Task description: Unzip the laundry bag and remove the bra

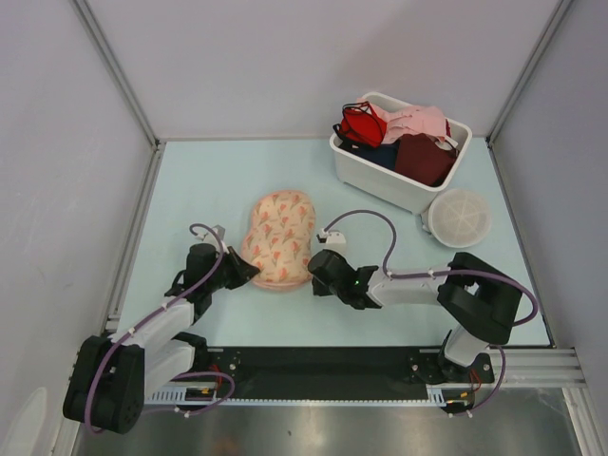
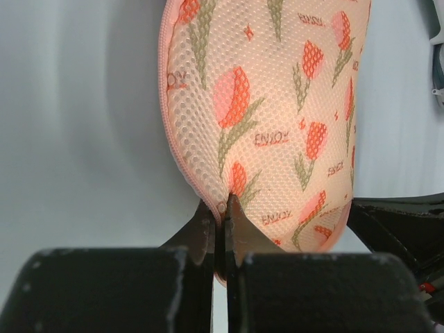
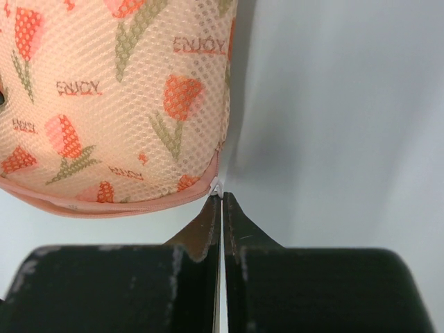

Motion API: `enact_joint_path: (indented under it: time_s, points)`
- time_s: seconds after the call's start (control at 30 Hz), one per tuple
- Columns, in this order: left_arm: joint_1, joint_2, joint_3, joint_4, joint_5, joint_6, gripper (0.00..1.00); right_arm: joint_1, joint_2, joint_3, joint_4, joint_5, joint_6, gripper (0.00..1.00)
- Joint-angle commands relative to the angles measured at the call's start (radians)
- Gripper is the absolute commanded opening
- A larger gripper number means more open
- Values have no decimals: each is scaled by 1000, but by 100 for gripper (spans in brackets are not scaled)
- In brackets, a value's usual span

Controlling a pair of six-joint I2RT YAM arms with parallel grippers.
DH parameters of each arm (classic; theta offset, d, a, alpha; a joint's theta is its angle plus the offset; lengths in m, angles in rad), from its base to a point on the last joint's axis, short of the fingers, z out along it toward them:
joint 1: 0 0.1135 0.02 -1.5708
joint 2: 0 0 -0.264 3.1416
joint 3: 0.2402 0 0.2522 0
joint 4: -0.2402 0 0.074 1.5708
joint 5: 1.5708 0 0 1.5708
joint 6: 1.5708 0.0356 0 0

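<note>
The laundry bag (image 1: 281,237) lies flat on the pale table, peach mesh with an orange tulip print. My left gripper (image 1: 251,270) is at its near left edge. In the left wrist view that gripper (image 2: 223,207) is shut on the pink seam of the bag (image 2: 277,118). My right gripper (image 1: 314,268) is at the bag's near right corner. In the right wrist view it (image 3: 221,198) is shut on the small white zipper pull (image 3: 216,184) at the rim of the bag (image 3: 118,97). The zipper line looks open. The bra is hidden.
A white bin (image 1: 380,180) at the back right holds a red bra (image 1: 363,123), a pink garment (image 1: 418,122) and a dark red one. A round white mesh disc (image 1: 459,217) lies beside it. Grey walls enclose the table on three sides.
</note>
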Motion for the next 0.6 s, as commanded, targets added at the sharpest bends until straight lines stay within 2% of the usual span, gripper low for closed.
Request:
enact_joint_path:
  time_s: [0.0, 0.57]
  points:
    - [38, -7, 25, -7, -71, 72, 0, -57, 0, -35, -83, 111, -49, 0]
    - [45, -10, 22, -4, -51, 75, 0, -141, 15, -13, -40, 77, -125, 0]
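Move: The right hand has the zipper pull at the laundry bag's near right corner between its shut fingertips. The bag's middle lies about 8 cm ahead and 7 cm left of this hand, and its gripped near left corner some 12 cm left, level with it. The white basket stands roughly 30 cm ahead and 23 cm right. From the left hand the zipper pull is about 12 cm right, level. The right hand comes free of the zipper pull, moving right and forward about 6 cm; left keeps its pinch. ##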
